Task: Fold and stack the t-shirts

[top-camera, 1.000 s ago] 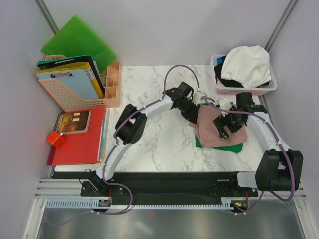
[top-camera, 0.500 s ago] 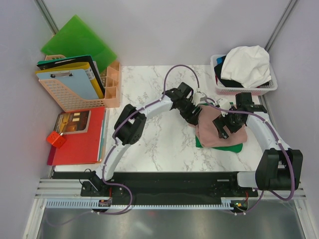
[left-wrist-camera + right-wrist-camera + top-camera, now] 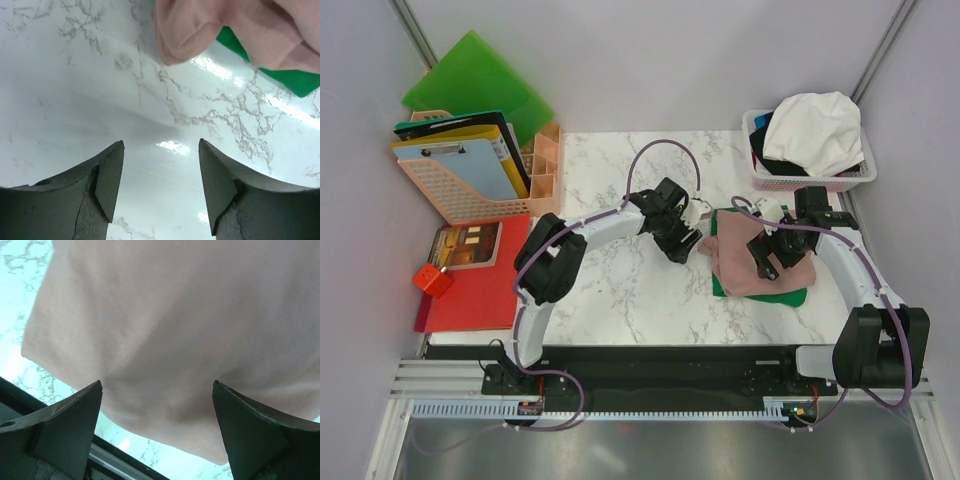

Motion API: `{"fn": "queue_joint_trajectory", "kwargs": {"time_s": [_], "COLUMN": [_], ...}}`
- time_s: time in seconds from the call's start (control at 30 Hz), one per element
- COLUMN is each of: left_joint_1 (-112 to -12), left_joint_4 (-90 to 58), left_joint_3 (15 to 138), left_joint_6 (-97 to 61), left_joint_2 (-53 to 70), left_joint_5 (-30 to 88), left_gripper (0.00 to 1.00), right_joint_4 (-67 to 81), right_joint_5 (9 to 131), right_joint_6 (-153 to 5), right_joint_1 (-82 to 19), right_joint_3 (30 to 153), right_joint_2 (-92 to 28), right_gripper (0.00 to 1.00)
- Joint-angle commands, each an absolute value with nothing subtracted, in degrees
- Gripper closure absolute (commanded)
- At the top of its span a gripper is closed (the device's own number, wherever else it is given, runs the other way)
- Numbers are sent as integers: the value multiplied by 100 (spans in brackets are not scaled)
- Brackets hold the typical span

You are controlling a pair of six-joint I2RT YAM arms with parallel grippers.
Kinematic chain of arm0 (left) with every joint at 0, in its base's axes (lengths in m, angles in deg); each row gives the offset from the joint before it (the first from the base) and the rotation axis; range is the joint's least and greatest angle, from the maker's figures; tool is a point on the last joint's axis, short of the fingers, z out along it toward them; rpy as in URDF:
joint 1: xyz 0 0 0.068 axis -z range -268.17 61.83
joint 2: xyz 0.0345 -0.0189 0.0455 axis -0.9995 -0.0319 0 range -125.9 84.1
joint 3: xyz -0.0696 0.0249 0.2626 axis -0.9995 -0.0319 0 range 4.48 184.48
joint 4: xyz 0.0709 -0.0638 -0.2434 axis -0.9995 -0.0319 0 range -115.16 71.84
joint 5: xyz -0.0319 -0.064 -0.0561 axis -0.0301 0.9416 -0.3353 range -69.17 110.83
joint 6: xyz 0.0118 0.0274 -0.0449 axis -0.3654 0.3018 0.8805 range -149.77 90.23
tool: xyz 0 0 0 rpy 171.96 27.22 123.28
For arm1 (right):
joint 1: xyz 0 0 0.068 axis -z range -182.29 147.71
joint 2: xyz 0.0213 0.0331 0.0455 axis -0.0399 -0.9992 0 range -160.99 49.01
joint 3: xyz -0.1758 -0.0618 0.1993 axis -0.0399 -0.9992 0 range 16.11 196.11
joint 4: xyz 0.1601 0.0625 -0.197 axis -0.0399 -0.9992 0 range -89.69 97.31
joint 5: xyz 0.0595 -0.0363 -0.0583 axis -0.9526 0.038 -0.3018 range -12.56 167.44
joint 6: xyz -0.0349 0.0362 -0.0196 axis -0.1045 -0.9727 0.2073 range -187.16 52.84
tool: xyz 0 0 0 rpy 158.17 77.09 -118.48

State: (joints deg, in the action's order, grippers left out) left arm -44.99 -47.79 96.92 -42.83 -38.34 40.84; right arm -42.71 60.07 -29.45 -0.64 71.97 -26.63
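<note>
A dusty pink t-shirt (image 3: pixel 735 272) lies folded on a green t-shirt (image 3: pixel 782 296) at the right of the marble table. My left gripper (image 3: pixel 680 248) stands open just left of this pile, over bare marble, with nothing between its fingers (image 3: pixel 110 175). In the left wrist view the pink t-shirt's edge (image 3: pixel 200 25) and a green corner (image 3: pixel 295 80) lie ahead of it. My right gripper (image 3: pixel 767 258) hovers open low over the pink t-shirt (image 3: pixel 165 320); it grips nothing. A white t-shirt (image 3: pixel 815 130) and a black one (image 3: pixel 772 166) are heaped in the basket (image 3: pixel 810 181).
The basket stands at the back right corner. On the left are a pink file rack (image 3: pixel 470 185) with clipboards, a wooden organiser (image 3: pixel 545 170), a green folder (image 3: pixel 475 85), a red folder (image 3: pixel 480 295) with a book (image 3: pixel 465 245), and an orange cube (image 3: pixel 433 280).
My left gripper has opened, let go of the pink t-shirt's left edge and drawn back to the left over the marble. The right arm has stayed in place.
</note>
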Motion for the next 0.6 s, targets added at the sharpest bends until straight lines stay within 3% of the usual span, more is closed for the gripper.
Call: {"fn": "queue_joint_trajectory", "kwargs": {"time_s": [0.0,0.33,0.57], "left_joint_1": [-4510,-4703,-4888], "left_joint_4": [-4532,-4796,-4805], "left_joint_3": [9413,9325,9457], "left_joint_6": [-4603,-4911,-4761], "left_joint_2": [-3333,-2894,-3025], "left_joint_5": [3735,3524,3542], "left_gripper": [31,31,30], "right_joint_4": [-4594,-6061,-6063], "right_joint_5": [5426,5766,6083], "right_joint_6": [-2788,-1127,-757], "right_joint_1": [-79,-194,-404], "right_joint_3": [7385,6991,6367], "right_joint_2": [-2350,-1402,-1040], "right_gripper": [2,2,2]}}
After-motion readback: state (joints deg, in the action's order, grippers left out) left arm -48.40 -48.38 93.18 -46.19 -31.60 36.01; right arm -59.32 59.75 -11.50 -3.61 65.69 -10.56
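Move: The near edge of the pink t-shirt lies about 6 cm back from the right hand, 2 cm to its left and some 6 cm below. The shirt's near-right corner is about 3 cm back and 9 cm to the right, with the green t-shirt's near-right corner roughly 9 cm back and 8 cm right. From the left hand, that same near edge is about 10 cm back and 19 cm right. The pink t-shirt's near edge is passed over by the right hand, which draws back about 9 cm towards the base, rising some 2 cm before dipping again, turning roughly 20 degrees counter-clockwise, fingers still wide open. The left hand, also open and empty, moves away from the shirt's bunched left end, some 4 cm left, with a rise of about 3 cm and a little forward. ##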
